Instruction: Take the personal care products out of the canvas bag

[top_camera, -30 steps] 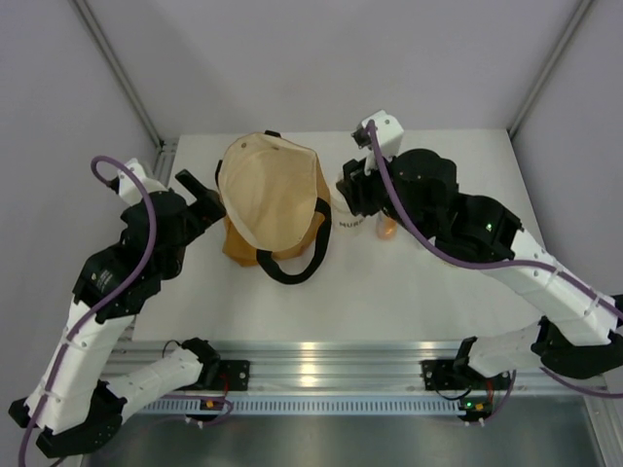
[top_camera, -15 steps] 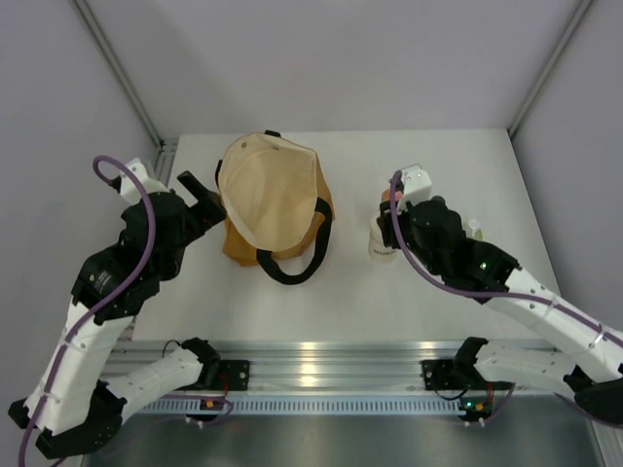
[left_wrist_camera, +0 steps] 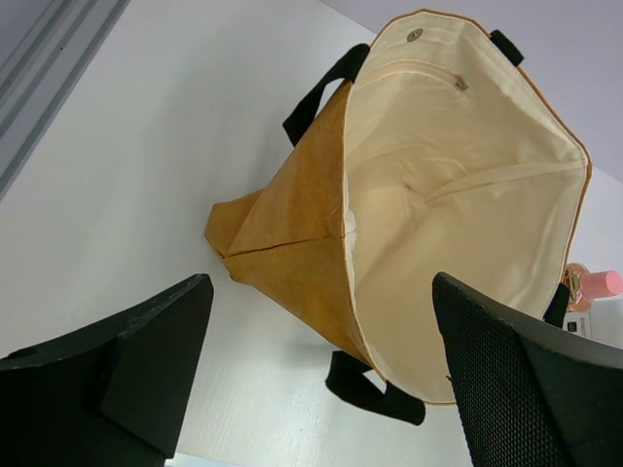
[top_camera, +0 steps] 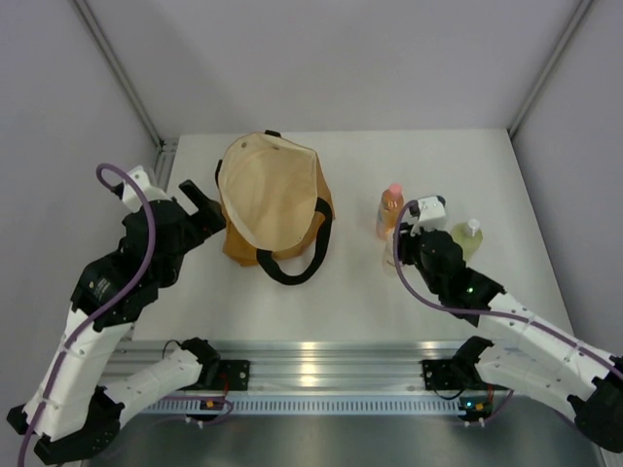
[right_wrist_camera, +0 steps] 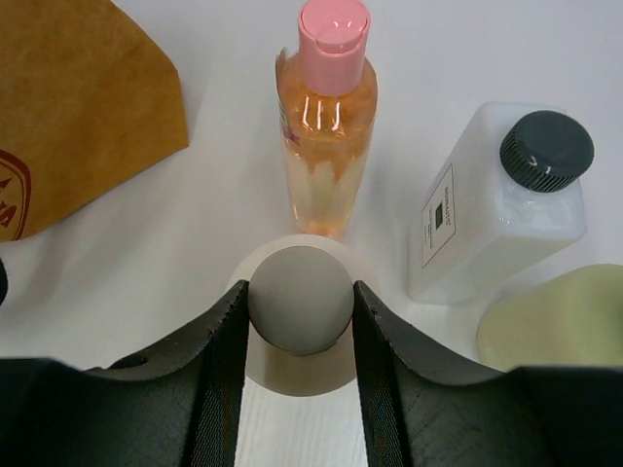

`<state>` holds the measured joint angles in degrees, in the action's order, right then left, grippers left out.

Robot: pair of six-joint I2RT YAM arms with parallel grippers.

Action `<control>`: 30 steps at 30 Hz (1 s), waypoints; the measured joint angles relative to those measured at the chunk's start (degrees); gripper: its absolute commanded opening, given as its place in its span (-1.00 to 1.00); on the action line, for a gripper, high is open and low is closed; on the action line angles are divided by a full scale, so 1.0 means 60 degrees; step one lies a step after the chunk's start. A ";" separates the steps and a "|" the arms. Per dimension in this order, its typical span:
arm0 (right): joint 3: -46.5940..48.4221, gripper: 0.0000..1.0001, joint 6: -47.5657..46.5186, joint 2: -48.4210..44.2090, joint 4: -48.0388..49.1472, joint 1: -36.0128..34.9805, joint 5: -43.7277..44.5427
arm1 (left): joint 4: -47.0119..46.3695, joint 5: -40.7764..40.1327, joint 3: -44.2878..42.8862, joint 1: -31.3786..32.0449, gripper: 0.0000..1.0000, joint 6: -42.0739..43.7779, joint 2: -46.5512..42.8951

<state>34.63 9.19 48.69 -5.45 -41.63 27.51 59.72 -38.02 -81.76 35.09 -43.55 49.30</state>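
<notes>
The canvas bag (top_camera: 273, 199) lies at the back left of the table, its cream-lined mouth (left_wrist_camera: 458, 224) gaping and showing only lining. My left gripper (top_camera: 202, 202) hangs open just left of it, the bag's edge seen between its fingers (left_wrist_camera: 321, 282). My right gripper (right_wrist_camera: 300, 292) is shut on the grey lid of the tall whitish bottle (right_wrist_camera: 292, 375), low over the table. Just beyond this bottle stand the amber bottle with a pink cap (right_wrist_camera: 329, 126) (top_camera: 390, 207), the whitish bottle with a black cap (right_wrist_camera: 506, 204) and the yellow-green bottle (right_wrist_camera: 555, 326) (top_camera: 467, 238).
A black loop handle (top_camera: 292, 265) of the bag spreads toward the near side. A corner of the bag (right_wrist_camera: 78, 107) lies left of the right gripper. Metal frame posts (top_camera: 122, 73) rise at the back corners, and a rail (top_camera: 311, 355) runs along the near edge.
My right arm has swung from beside the bag to the right and nearer, bringing its bottle down by the others. The left arm has shifted only slightly.
</notes>
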 measured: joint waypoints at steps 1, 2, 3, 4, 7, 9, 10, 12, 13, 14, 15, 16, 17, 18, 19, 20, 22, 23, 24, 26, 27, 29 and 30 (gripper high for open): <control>-0.0175 -1.00 -0.0004 0.0004 0.0204 0.0087 -0.0025 | 0.0007 0.0029 0.0051 0.0000 0.96 0.0000 -0.0026; -0.0368 -1.00 0.0000 0.0004 0.0474 0.0178 -0.0062 | 0.0007 0.0066 0.0102 0.0000 0.97 0.0000 -0.0055; -0.0565 -1.00 0.0004 0.0004 0.0783 0.0251 -0.0080 | 0.0011 0.0117 0.0153 0.0000 0.96 0.0000 -0.0076; -0.0750 -1.00 0.0015 0.0015 0.1045 0.0313 -0.0102 | 0.0018 0.0149 0.0189 0.0000 0.97 0.0000 -0.0095; -0.1129 -1.00 0.0098 0.0131 0.1523 0.0404 -0.0138 | 0.0047 0.0219 0.0273 0.0000 0.96 0.0000 -0.0138; -0.1282 -1.00 0.0153 0.0262 0.1741 0.0408 -0.0153 | 0.0051 0.0259 0.0273 0.0000 0.97 0.0000 -0.0138; -0.1326 -1.00 0.0164 0.0313 0.1858 0.0408 -0.0175 | 0.0055 0.0277 0.0273 0.0000 0.97 0.0000 -0.0138; -0.1333 -0.98 0.0186 0.0379 0.1974 0.0408 -0.0182 | 0.0055 0.0331 0.0277 0.0000 0.96 0.0000 -0.0138; -0.1333 -0.91 0.0186 0.0412 0.2022 0.0408 -0.0186 | 0.0055 0.0342 0.0284 0.0000 0.97 0.0000 -0.0146; -0.1337 -0.80 0.0182 0.0430 0.2047 0.0408 -0.0186 | 0.0055 0.0361 0.0299 0.0000 0.97 0.0000 -0.0164; -0.1337 -0.39 0.0182 0.0433 0.2058 0.0408 -0.0182 | 0.0051 0.0364 0.0324 0.0000 0.97 0.0000 -0.0197; -0.1337 -0.25 0.0178 0.0433 0.2051 0.0408 -0.0182 | 0.0058 0.0368 0.0342 0.0000 0.97 0.0000 -0.0200; -0.1337 -0.15 0.0182 0.0433 0.2051 0.0408 -0.0182 | 0.0069 0.0368 0.0346 0.0000 0.96 0.0007 -0.0215; -0.1337 0.08 0.0186 0.0433 0.2047 0.0408 -0.0182 | 0.0066 0.0364 0.0346 0.0000 0.97 0.0025 -0.0215; -0.1337 0.19 0.0208 0.0433 0.2058 0.0404 -0.0175 | 0.0091 0.0361 0.0331 0.0000 0.97 0.0047 -0.0200; -0.1326 0.28 0.0226 0.0415 0.2113 0.0404 -0.0168 | 0.0146 0.0357 0.0299 0.0000 0.97 0.0069 -0.0149; -0.1260 0.56 0.0211 0.0310 0.2102 0.0401 -0.0153 | 0.0342 0.0284 0.0109 0.0000 0.97 0.0127 0.0051; -0.1198 0.60 0.0197 0.0255 0.2109 0.0401 -0.0138 | 0.0415 0.0219 -0.0022 0.0000 0.97 0.0157 0.0182; -0.1093 0.68 0.0171 0.0193 0.2087 0.0401 -0.0120 | 0.0477 0.0168 -0.0153 0.0000 0.96 0.0197 0.0299; -0.0790 0.77 0.0135 0.0051 0.1963 0.0393 -0.0095 | 0.0601 0.0047 -0.0477 0.0000 0.97 0.0262 0.0557; -0.0590 0.94 0.0131 -0.0029 0.1902 0.0393 -0.0080 | 0.0681 -0.0029 -0.0630 0.0000 0.97 0.0295 0.0681; -0.0029 0.99 0.0091 -0.0168 0.1508 0.0393 -0.0025 | 0.0863 -0.0157 -0.0998 0.0000 0.97 0.0368 0.0962; 0.0412 0.99 0.0073 -0.0186 0.1166 0.0393 0.0036 | 0.0994 -0.0244 -0.1231 0.0000 0.97 0.0430 0.1129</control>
<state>37.10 9.63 47.57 1.54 -39.27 27.73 65.69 -39.48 -89.14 35.09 -40.97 56.07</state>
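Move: The right hand holds the white bottle by its top, with its landing spot on the table about 1 cm ahead and 15 cm below. From that hand, the orange bottle stands some 9 cm ahead and 2 cm left, the black-capped bottle 6 cm ahead and 9 cm right, and the green bottle 3 cm ahead and 14 cm right, their middles roughly 7 cm below. From the left hand the landing spot is about 37 cm right, 3 cm ahead and 32 cm below. The right hand lowers the white bottle about 3 cm, opens wide to release it, then rises some 8 cm. ##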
